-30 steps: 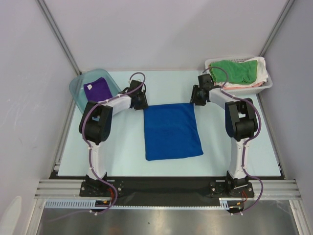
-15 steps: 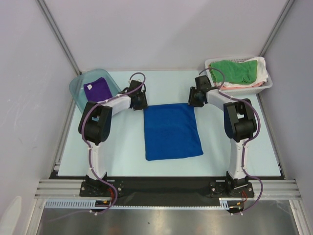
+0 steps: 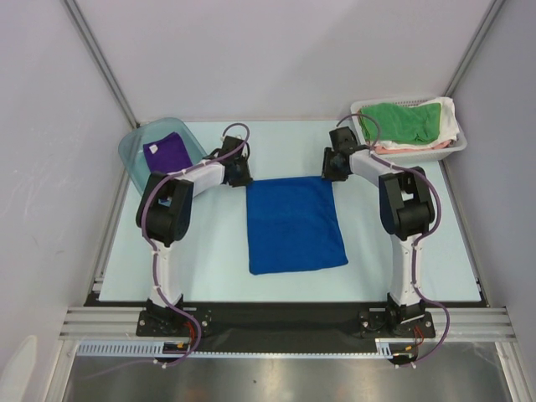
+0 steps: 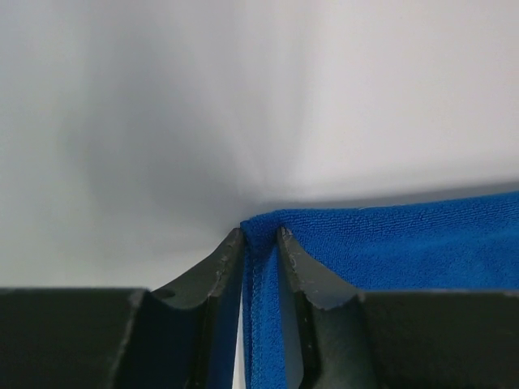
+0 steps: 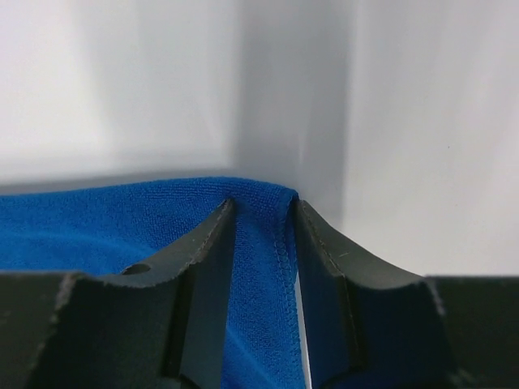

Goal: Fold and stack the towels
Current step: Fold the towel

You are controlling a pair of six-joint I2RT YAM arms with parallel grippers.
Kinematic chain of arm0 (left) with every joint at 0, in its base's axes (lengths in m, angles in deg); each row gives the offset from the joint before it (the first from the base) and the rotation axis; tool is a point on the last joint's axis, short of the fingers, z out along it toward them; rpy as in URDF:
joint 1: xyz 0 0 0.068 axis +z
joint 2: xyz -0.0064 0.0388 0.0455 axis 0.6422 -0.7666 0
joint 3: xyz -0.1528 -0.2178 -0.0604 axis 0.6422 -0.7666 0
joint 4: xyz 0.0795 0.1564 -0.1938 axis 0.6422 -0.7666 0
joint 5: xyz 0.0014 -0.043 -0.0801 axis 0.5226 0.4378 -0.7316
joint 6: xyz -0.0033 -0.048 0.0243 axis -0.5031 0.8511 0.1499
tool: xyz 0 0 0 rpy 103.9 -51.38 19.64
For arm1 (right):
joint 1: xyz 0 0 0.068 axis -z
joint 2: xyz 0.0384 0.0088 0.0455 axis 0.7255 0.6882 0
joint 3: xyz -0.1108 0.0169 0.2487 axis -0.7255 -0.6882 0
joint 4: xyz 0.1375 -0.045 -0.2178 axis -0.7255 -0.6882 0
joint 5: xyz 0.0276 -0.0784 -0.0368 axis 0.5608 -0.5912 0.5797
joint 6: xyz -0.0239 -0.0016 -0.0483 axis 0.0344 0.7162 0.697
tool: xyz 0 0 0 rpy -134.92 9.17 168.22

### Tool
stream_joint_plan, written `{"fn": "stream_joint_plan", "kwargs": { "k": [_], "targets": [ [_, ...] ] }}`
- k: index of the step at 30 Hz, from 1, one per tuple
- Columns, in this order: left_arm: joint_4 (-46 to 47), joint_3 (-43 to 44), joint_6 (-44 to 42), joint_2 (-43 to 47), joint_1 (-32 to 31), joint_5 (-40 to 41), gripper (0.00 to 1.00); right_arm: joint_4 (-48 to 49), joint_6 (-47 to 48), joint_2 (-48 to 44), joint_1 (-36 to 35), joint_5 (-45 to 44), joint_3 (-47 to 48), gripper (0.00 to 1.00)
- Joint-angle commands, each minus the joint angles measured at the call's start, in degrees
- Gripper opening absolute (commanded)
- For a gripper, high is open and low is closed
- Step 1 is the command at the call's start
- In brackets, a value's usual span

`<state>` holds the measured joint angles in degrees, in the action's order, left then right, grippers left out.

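Note:
The royal blue towel [image 3: 293, 222] lies flat in the middle of the table, a rectangle with its long side running near to far. My left gripper [image 3: 244, 177] sits at its far left corner. In the left wrist view the jaws [image 4: 261, 237] pinch that blue corner [image 4: 405, 243] between their tips. My right gripper [image 3: 329, 173] is at the far right corner, and its jaws [image 5: 263, 204] close on a fold of the blue cloth [image 5: 81, 227]. The dark purple towel [image 3: 167, 153] rests in a clear bin. The green towel [image 3: 402, 120] lies in a white basket.
The clear tilted bin [image 3: 138, 155] stands at the far left corner of the table. The white basket [image 3: 452, 146] at the far right also holds white and pinkish cloth under the green towel. Grey walls enclose the table on three sides.
The left jaws have narrowed onto the blue corner. The right wrist has shifted slightly left and farther along the towel's far edge. The towel itself has not moved.

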<state>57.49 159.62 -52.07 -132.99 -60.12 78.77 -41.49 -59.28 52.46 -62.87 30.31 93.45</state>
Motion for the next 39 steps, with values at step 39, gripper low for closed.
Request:
{"fn": "stream_joint_plan", "kwargs": {
  "k": [39],
  "targets": [
    [13.1, -19.4, -11.3, 49.7, -12.8, 13.1, 0.0, 12.8, 6.1, -46.8, -7.9, -20.8, -21.4, 0.0]
  ]
}}
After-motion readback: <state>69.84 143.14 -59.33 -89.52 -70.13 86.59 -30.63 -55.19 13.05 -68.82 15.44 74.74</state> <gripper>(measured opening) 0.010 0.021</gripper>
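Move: The blue towel's far left corner already sits between the left hand's still-open fingertips, about 1 cm below; the towel's middle lies some 15 cm back, 11 cm to the right. Its far right corner is likewise between the right fingertips, also about 1 cm below. From the left hand, the purple towel lies about 9 cm ahead and 19 cm left. From the right hand, the green towel lies about 16 cm ahead, 19 cm right. The blue towel's two far corners are pinched as both hands shut their fingers nearly in place; then, after a short hold, both arms hoist that edge up with growing speed, some 25 cm, drawing back towards the bases late in the lift. Both wrists tip the fingers up from steeply down towards level, 35 to 40 degrees. ##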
